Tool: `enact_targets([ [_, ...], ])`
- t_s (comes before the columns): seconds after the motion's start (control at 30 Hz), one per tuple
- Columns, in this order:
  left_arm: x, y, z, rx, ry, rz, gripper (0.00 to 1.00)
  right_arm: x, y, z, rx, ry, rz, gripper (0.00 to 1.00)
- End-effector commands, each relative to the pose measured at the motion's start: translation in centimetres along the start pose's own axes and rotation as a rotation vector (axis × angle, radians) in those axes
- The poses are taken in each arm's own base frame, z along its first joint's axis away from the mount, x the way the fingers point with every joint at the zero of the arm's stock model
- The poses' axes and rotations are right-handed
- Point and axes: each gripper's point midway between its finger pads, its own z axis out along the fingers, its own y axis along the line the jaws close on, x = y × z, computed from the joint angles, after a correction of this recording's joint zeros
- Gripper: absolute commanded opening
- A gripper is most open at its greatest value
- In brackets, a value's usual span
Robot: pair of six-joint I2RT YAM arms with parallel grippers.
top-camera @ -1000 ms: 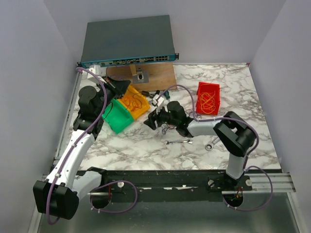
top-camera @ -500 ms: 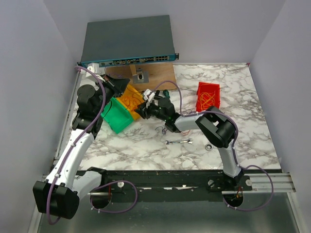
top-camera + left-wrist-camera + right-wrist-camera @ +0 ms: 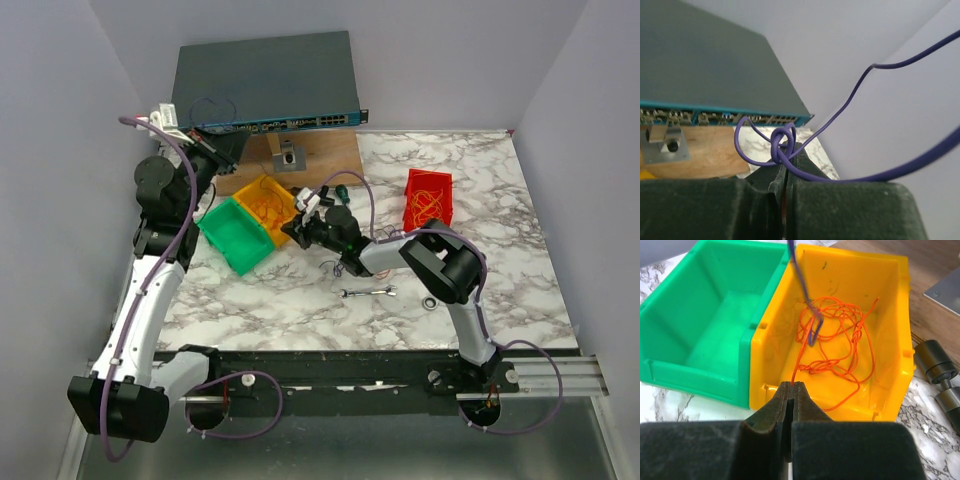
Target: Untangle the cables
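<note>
Orange cables lie bunched in the yellow bin, with a purple cable running down into them. At the bin's near rim my right gripper is shut on one orange strand. In the top view this gripper sits at the yellow bin. My left gripper is raised in front of the network switch and shut on the purple cable, which is knotted at its tips. From above, the left gripper is high at the back left.
A green bin touches the yellow one. A red bin holds more orange and yellow cables. The network switch and a wooden board are at the back. A wrench, a washer and a dark strand lie near the right arm.
My right gripper moved left to the yellow bin and closed on an orange strand. The left arm rose back toward the switch, pulling the purple cable up.
</note>
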Motion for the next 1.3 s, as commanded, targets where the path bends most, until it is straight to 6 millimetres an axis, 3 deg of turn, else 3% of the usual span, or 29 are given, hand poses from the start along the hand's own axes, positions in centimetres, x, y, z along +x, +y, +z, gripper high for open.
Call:
enact_targets([
  [0.0,-5.4,-2.2,-0.9,0.02,-0.138,0.027,0.0,1.2,0.1,-0.3,0.021,0.011,0.016,0.01],
  [0.1,-7.4,-2.3,-1.6,-0.002,-0.185,0.028,0.0,1.5,0.1,-0.4,0.027,0.017,0.017,0.01],
  [0.23,-8.0,-1.1,-2.7,-0.064,-0.215,0.005,0.0,1.3,-0.1,-0.4,0.032,0.019,0.018,0.0],
  [0.3,-7.1,-0.2,-2.8,-0.093,-0.197,-0.014,0.0,1.1,-0.1,-0.2,0.032,0.021,0.018,0.01],
  [0.37,-5.7,1.1,-2.9,-0.121,-0.164,-0.037,0.0,0.9,-0.1,0.1,0.031,0.024,0.018,0.14],
  [0.43,-4.3,2.5,-3.1,-0.159,-0.137,-0.047,0.0,0.4,-0.2,0.4,0.037,0.024,0.055,0.17],
  [0.63,-0.8,7.8,-5.1,-0.346,-0.09,-0.028,0.0,-1.3,-1.5,2.6,0.092,0.055,0.092,0.01],
  [0.7,0.3,9.5,-6.2,-0.416,-0.077,-0.018,0.0,-1.1,-1.9,3.6,0.104,0.082,0.102,0.01],
  [0.9,3.3,14.1,-8.0,-0.576,-0.031,0.0,0.0,1.9,-2.3,5.5,0.123,0.194,0.151,0.01],
  [0.93,3.7,14.7,-8.1,-0.591,-0.023,0.001,0.0,2.2,-2.5,5.7,0.132,0.205,0.158,0.07],
  [1.03,4.6,15.8,-7.9,-0.612,-0.006,-0.002,0.0,1.8,-2.9,5.5,0.156,0.198,0.167,0.47],
  [1.07,4.7,15.9,-7.9,-0.614,-0.002,-0.003,0.0,1.6,-2.8,5.3,0.156,0.193,0.169,0.53],
  [1.27,4.4,16.7,-8.4,-0.653,-0.019,0.029,0.0,-1.0,-2.6,4.8,0.146,0.162,0.173,0.53],
])
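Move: The yellow box the orange cable goes into lies about 6 cm ahead and 5 cm left of the right hand, its middle some 6 cm below. The green box is level ahead, 11 cm left; black tools lie 9 cm ahead and 9 cm right. For the left hand, holding the purple cable high, the green box is about 2 cm ahead, 5 cm left and 40 cm down, the yellow one 7 cm ahead, 1 cm right. The loose orange strand, already pinched by the right hand, is carried some 6 cm forward and left over the yellow box, rising a little and then sinking, before the fingers open about halfway. The purple cable stays in the closed left gripper, which first rises 6 cm, then comes down well past its start, moving 10 cm left and ending 16 cm lower towards the green box, turning counter-clockwise and tipping down about 25 degrees each. ##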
